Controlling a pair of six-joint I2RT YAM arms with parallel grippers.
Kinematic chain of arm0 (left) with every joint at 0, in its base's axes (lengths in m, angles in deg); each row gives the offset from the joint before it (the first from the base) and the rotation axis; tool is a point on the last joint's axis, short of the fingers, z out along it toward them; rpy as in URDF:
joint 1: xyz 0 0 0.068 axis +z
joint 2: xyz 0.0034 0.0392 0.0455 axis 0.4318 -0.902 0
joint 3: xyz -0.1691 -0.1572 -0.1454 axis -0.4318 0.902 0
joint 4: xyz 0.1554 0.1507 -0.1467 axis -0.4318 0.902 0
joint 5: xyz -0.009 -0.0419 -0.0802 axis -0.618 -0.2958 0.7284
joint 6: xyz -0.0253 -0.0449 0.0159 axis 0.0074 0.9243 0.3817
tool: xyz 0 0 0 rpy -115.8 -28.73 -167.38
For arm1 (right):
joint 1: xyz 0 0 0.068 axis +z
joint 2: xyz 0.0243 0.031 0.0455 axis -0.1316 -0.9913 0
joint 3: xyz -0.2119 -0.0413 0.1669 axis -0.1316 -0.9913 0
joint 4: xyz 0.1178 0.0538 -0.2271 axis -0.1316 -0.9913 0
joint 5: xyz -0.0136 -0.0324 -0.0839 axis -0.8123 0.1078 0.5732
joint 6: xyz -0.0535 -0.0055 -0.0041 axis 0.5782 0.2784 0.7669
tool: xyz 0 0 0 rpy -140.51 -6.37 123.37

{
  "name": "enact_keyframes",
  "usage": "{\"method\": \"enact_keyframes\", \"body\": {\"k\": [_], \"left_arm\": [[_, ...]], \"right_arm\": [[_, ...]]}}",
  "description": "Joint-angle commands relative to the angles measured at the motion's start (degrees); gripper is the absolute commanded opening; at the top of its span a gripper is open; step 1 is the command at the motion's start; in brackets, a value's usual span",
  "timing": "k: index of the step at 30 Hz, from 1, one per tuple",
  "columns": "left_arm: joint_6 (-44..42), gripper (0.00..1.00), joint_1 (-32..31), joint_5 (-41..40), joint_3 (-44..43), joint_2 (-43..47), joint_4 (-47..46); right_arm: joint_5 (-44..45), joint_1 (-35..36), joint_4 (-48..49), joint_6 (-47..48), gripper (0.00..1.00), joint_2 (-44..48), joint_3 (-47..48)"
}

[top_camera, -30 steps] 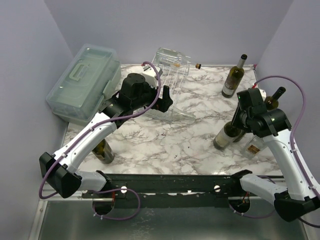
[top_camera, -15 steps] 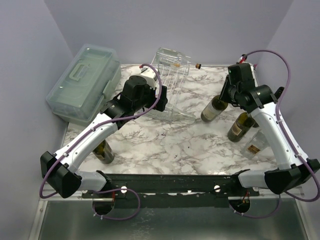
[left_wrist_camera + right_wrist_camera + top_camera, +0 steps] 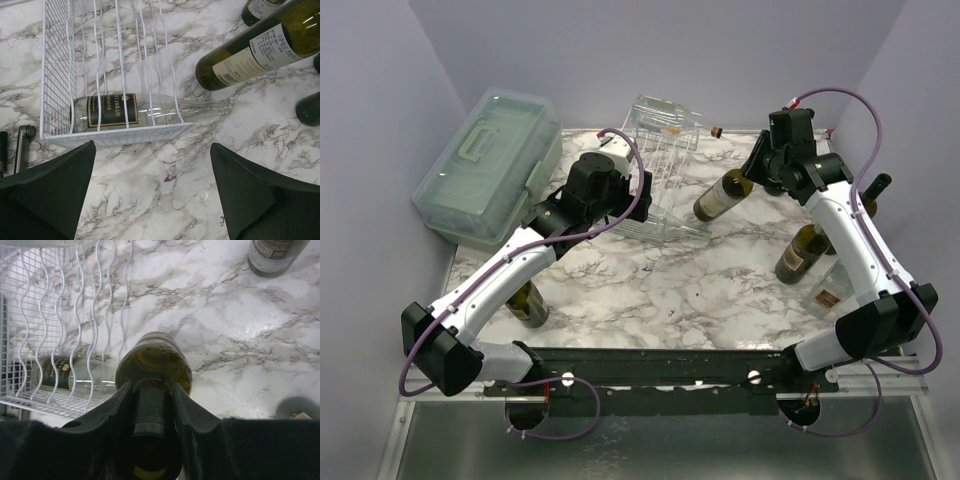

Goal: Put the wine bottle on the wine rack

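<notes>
My right gripper point(image 3: 767, 170) is shut on the neck of a dark green wine bottle point(image 3: 720, 195) with a pale label. The bottle hangs tilted above the marble, its base pointing left toward the wine rack point(image 3: 660, 165). In the right wrist view the fingers point(image 3: 117, 405) clamp the neck and the bottle's shoulder point(image 3: 155, 357) sits just right of the rack's white wires point(image 3: 50, 315). A clear bottle point(image 3: 125, 111) with a dark label lies in the rack's lowest row point(image 3: 100, 135). My left gripper point(image 3: 152, 170) hovers open over bare marble in front of the rack.
A pale-green lidded storage box point(image 3: 490, 165) stands at the back left. Another green bottle point(image 3: 803, 252), a dark bottle neck point(image 3: 872, 190) and a clear bottle point(image 3: 830, 290) are under the right arm. A dark bottle point(image 3: 528, 300) stands beneath the left arm.
The right arm has swung from the front right to the back and then left, and the green bottle in its grip now hangs close to the rack. The left arm has barely moved.
</notes>
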Motion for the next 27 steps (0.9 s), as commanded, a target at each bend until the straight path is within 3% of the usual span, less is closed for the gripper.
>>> {"method": "enact_keyframes", "body": {"k": [1,7,18,27], "left_arm": [[-0.19,0.99,-0.43,-1.83,0.3,-0.13,-0.9],[-0.38,0.99,-0.43,-2.4,0.52,-0.33,-0.9],[1.13,0.99,-0.45,-0.77,0.42,-2.97,-0.9],[1.85,0.99,-0.42,-0.29,0.38,-5.1,-0.88]], "right_arm": [[-4.18,-1.13,10.85,-5.11,0.01,0.64,0.27],[-5.47,-3.16,15.15,-9.05,0.0,1.63,-3.63],[-22.71,-9.96,27.0,-17.54,0.01,4.07,-15.81],[-25.1,-12.56,33.13,-22.24,0.0,5.39,-20.76]]}}
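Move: The right hand already holds the green wine bottle by the neck, base hanging down to the left; the wine rack's middle lies about 24 cm to its left, 9 cm ahead and 16 cm below. The clear bottle in the rack's near end is some 21 cm left and 2 cm ahead, and the standing bottle about 11 cm ahead and 9 cm right. For the open left hand the rack is 15 cm ahead, 2 cm right and 16 cm below. Down about 6 cm and slightly forward goes the right hand, easing forward first and then sinking, while rolling some 25 degrees so its left side rises and the held bottle's base swings left towards the rack's right side. The fingers keep their grip on the neck. The open left hand sinks about 3 cm near the rack's near end. ##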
